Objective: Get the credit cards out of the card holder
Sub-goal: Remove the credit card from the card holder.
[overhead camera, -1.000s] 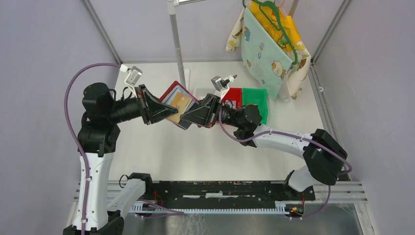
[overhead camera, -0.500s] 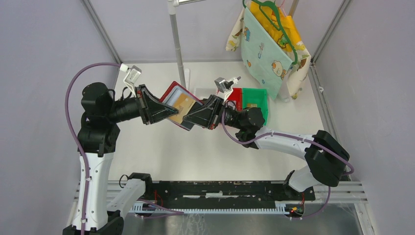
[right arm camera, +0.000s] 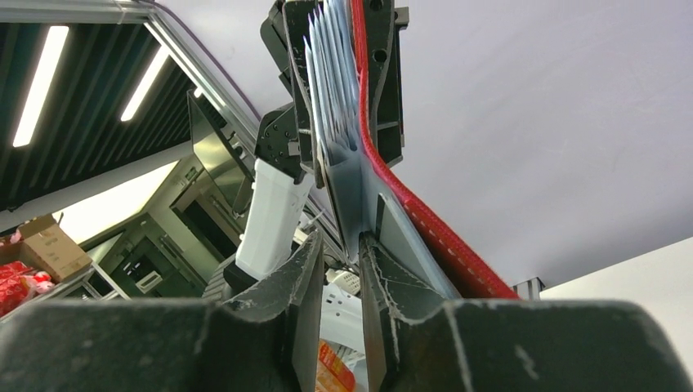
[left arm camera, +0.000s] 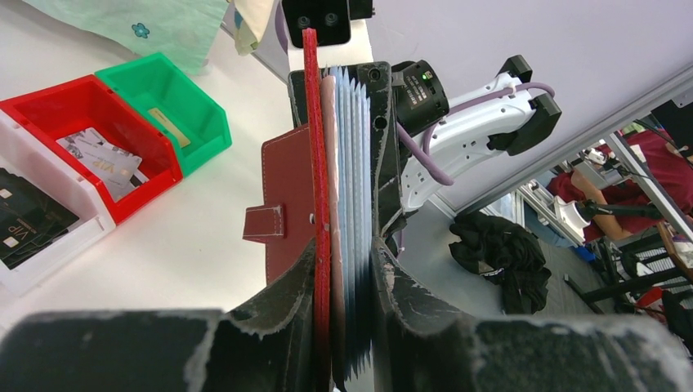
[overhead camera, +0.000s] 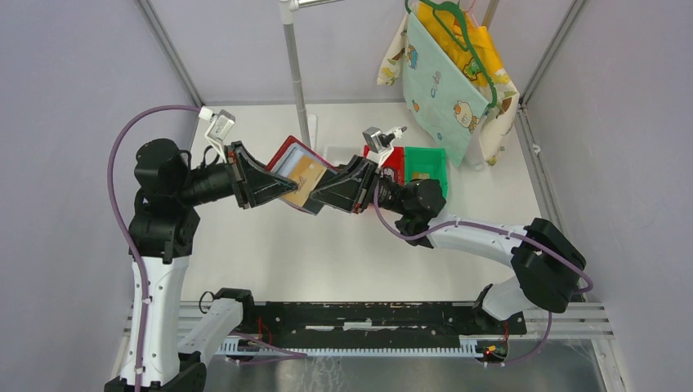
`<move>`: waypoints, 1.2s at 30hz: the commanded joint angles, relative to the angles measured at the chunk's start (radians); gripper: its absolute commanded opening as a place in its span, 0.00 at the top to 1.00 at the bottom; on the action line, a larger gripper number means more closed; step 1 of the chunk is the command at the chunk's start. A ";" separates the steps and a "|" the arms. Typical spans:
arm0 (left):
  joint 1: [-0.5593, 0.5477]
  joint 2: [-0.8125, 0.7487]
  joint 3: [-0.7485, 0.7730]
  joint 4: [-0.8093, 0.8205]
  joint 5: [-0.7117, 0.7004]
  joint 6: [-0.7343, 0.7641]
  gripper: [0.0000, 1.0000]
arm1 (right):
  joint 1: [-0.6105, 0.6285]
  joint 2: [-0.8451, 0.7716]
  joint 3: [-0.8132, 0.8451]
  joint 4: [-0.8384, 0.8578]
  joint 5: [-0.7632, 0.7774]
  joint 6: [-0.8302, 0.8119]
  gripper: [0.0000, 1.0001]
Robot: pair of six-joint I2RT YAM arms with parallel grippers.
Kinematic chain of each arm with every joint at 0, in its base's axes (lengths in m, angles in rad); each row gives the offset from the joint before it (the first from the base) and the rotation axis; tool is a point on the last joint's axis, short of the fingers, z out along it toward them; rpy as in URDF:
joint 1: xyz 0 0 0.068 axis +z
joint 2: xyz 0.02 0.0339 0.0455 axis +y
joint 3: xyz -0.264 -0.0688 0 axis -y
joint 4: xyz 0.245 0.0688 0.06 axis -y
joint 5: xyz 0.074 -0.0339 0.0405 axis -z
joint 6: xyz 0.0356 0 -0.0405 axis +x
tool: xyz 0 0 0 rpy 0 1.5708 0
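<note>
My left gripper (overhead camera: pixel 286 189) (left arm camera: pixel 345 249) holds the dark red card holder (overhead camera: pixel 286 151) (left arm camera: pixel 286 188) open above the table, shut on its red cover and the clear sleeves (left arm camera: pixel 347 163). A tan credit card (overhead camera: pixel 304 173) shows in the top sleeve. My right gripper (overhead camera: pixel 315 194) (right arm camera: pixel 341 245) meets the holder from the other side. Its jaws stand a little apart, with the lower edge of the sleeves (right arm camera: pixel 331 90) just at the fingertips and nothing pinched. In the right wrist view the red cover (right arm camera: pixel 409 204) curves past the right finger.
Behind the grippers stand a red bin (overhead camera: pixel 394 157) (left arm camera: pixel 82 106) holding grey cards, a green bin (overhead camera: pixel 429 163) (left arm camera: pixel 176 102) with one tan card, and a white bin (left arm camera: pixel 49 245) with black cards. A metal pole (overhead camera: pixel 296 73) and a hanging cloth bag (overhead camera: pixel 449 73) are at the back.
The right gripper's jaws have parted from shut, and its wrist has shifted slightly right. The left gripper and the card holder have stayed where they were.
</note>
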 commanded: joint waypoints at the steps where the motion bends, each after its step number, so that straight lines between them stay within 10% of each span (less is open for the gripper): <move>1: -0.004 -0.028 0.031 0.065 0.058 -0.050 0.97 | -0.025 -0.003 0.050 0.057 0.029 0.033 0.74; 12: -0.006 -0.022 0.034 0.066 0.058 -0.053 0.77 | -0.028 0.011 0.058 0.131 0.018 0.075 1.00; 34: -0.005 -0.014 0.034 0.120 0.004 -0.109 0.71 | -0.034 -0.053 -0.062 0.134 0.025 0.046 1.00; 36: -0.005 -0.014 0.032 0.120 0.003 -0.109 0.73 | -0.032 -0.039 -0.033 0.142 0.013 0.058 0.88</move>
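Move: The dark card in the opened card holder lies about 2 cm to the right hand's left, level with it forward and in height. The gold card beside it is some 3 cm ahead and 2 cm left of that hand, and the card holder's middle about 3 cm ahead and 4 cm left. From the left hand, which still pinches the holder, the dark card is some 5 cm right and 1 cm back, at about the same height. Right fingers close at the dark card's edge while rising about 1.5 cm, then draw some 2 cm right and down. ##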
